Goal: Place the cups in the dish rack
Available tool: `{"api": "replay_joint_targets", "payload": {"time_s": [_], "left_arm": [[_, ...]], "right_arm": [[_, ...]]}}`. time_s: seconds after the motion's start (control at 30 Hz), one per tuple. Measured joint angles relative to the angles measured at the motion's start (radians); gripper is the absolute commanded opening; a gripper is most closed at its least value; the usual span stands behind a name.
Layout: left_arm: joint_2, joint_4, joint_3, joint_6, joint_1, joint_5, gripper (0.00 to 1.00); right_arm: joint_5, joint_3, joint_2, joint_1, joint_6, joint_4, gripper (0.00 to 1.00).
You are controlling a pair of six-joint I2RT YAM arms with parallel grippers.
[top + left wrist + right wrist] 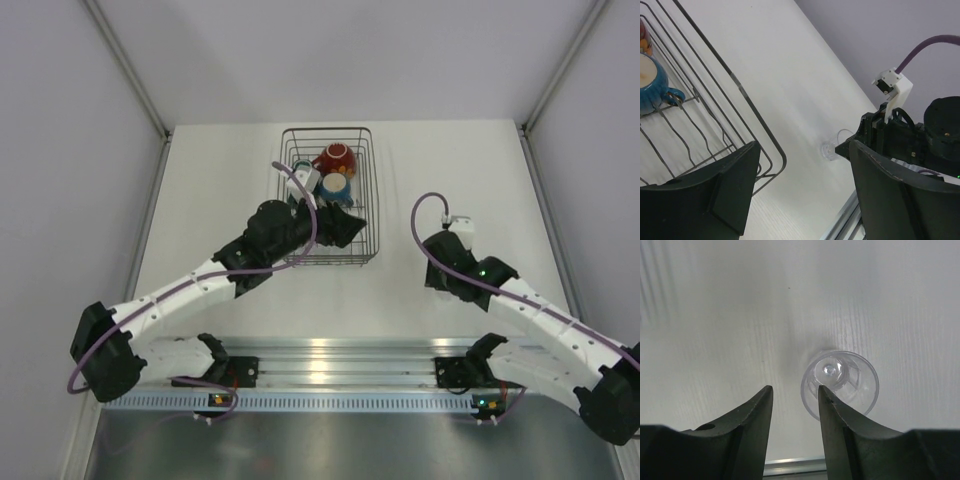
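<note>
The dish rack [325, 240] stands at the table's far middle; its wire rim [747, 107] also shows in the left wrist view. Inside it are the red patterned cup [335, 157] and the teal mug [335, 186], seen closer as teal mug [651, 84]. My left gripper [350, 228] hangs over the rack's near right corner, open and empty [805, 185]. A tiny clear glass [840, 382] rests on the table. My right gripper [795, 388] is open at it: the right fingertip [824, 392] overlaps the glass's left rim, and a slice of rim shows in the gap. The same glass [832, 148] shows beside the right gripper [437, 262].
A metal rail [340, 355] runs along the table's near edge by the arm bases. White walls with grey corner posts [130, 70] enclose the table. The right arm's cable [420, 215] loops above its wrist.
</note>
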Motion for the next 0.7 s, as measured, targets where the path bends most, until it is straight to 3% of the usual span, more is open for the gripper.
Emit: {"api": "replay_joint_targets", "payload": {"time_s": [0.13,0.3,0.37,0.7], "left_arm": [[-0.025,0.0,0.0,0.002,0.009,0.003,0.77],[-0.055,-0.002,-0.003,0.01,0.018,0.003,0.78],[-0.064,-0.006,-0.003,0.011,0.024,0.003,0.78],[-0.071,-0.024,-0.004,-0.011,0.082,0.023,0.78]], "right_arm": [[-0.001,0.0,0.048,0.0,0.005,0.0,0.39],[-0.002,0.0,0.093,0.0,0.0,0.013,0.06],[-0.003,0.0,0.117,0.0,-0.006,0.024,0.0],[0.001,0.048,0.161,-0.002,-0.085,0.056,0.0]]}}
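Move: Just right of the right hand stands the last clear cup: its middle is about 4 cm to the right, 1 cm ahead and 5 cm lower, with the left part of its rim between the open fingers. The dish rack's middle lies some 19 cm ahead and 23 cm left of the right hand, the blue mug in it about 22 cm ahead and 22 cm left. From the empty left hand, the clear cup is roughly 16 cm right, 6 cm back and 22 cm below. Sinking about 2 cm over the left side of the clear cup's rim, the right hand shuts its half-open fingers and pinches the thin wall, one finger inside and one outside, then eases forward a good 1 cm and begins to rise by about 1 cm. The empty left hand, still open, draws some 3 cm left and 2 cm up, away from the cup, then slightly forward. ##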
